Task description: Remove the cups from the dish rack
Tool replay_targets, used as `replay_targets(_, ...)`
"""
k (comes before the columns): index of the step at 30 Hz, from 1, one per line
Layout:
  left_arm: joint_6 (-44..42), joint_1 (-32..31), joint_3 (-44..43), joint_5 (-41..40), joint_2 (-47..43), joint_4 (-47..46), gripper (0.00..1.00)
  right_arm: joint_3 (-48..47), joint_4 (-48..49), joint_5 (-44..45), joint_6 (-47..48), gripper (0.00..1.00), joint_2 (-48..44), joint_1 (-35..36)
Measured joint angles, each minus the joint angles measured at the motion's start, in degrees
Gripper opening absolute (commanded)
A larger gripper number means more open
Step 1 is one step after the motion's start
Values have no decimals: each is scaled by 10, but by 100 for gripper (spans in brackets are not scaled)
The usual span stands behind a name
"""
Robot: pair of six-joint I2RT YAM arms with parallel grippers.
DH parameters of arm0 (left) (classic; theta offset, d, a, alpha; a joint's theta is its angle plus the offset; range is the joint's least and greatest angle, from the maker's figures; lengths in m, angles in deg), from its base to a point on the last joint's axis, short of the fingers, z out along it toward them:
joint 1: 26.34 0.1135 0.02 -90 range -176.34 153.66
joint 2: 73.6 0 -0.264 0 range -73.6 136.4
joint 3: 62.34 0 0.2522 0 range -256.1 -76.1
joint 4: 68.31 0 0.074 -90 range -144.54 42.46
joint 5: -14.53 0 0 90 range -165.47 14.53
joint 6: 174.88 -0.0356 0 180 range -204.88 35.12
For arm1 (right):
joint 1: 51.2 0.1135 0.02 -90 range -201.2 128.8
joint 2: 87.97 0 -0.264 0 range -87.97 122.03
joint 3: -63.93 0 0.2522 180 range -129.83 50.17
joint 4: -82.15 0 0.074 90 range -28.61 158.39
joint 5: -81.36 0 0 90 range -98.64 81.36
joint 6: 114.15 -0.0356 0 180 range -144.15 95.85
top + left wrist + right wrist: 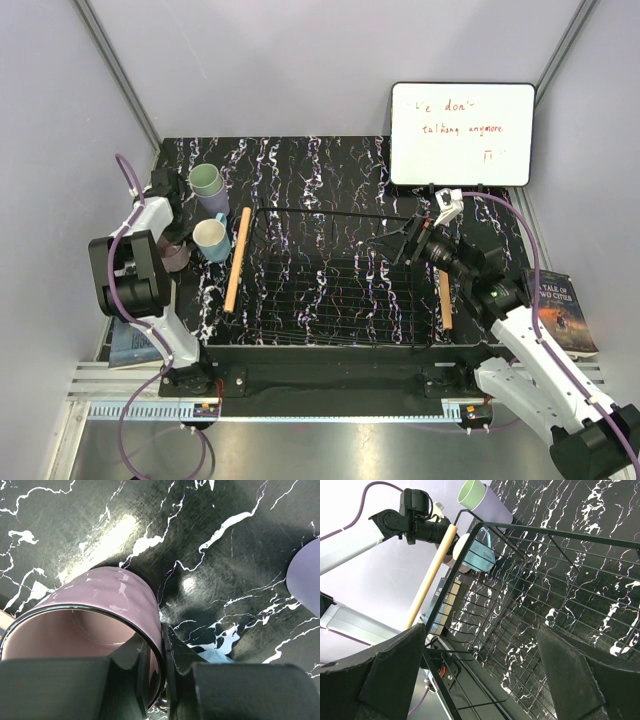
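The black wire dish rack lies mid-table with a wooden bar on each side; no cup shows inside it. Left of it stand the pale green cup, the lavender cup touching it, and the light blue mug. My left gripper is shut on the wall of the mauve-brown cup, one finger inside and one outside, low over the tabletop. My right gripper hangs open and empty over the rack's right part. The right wrist view also shows the green cup and the mug.
A white whiteboard with red writing stands at the back right. One book lies right of the rack and another at the near left. The light blue mug is close to the right of the held cup.
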Motion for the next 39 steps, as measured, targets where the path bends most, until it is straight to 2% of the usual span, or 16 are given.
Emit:
replay_targets(5, 0, 0, 1, 0, 0, -3, 1, 0, 0, 0, 0, 100, 3, 0)
replay_targets(9, 2, 0, 1, -1, 0, -3, 24, 1, 0, 0, 0, 100, 3, 0)
replay_targets(12, 2, 0, 1, -5, 0, -4, 36, 5, 0, 0, 0, 100, 3, 0)
replay_targets(22, 6, 0, -1, -7, -22, 0, 57, 6, -1, 0, 0, 100, 5, 0)
replay_targets(26, 8, -1, -30, -8, -44, 22, 60, 6, -1, 0, 0, 100, 6, 0)
replay_targets(31, 8, -12, -109, -21, -89, 53, 66, 6, 2, 0, 0, 100, 13, 0)
replay_targets(35, 3, -59, -156, -59, -146, 57, 87, 6, 3, 0, 2, 100, 19, 0)
replay_targets(38, -3, -141, -160, -98, -212, 58, 94, 6, -1, 5, 10, 100, 23, 0)
replay_targets(39, -4, -173, -160, -112, -232, 58, 99, 5, -4, 7, 13, 100, 23, 0)
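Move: The left hand still pinches the front-right rim of the pink cup, whose middle is about 3 cm back, 3 cm left and 4 cm below the hand. The blue mug stands level with the hand, roughly 7 cm to its right; the green and purple cup stack is some 13 cm ahead and 7 cm right. From the right hand, the pink cup lies about 58 cm left, 10 cm ahead and 25 cm down. Staying put at first, the left hand opens its fingers and comes free of the pink cup's rim, then climbs ever faster by about 25 cm. It drifts a little forward, then swings some 8 cm right towards the mug's side high above it, fingers tipping forward by roughly 30 degrees and spreading nearly fully. ##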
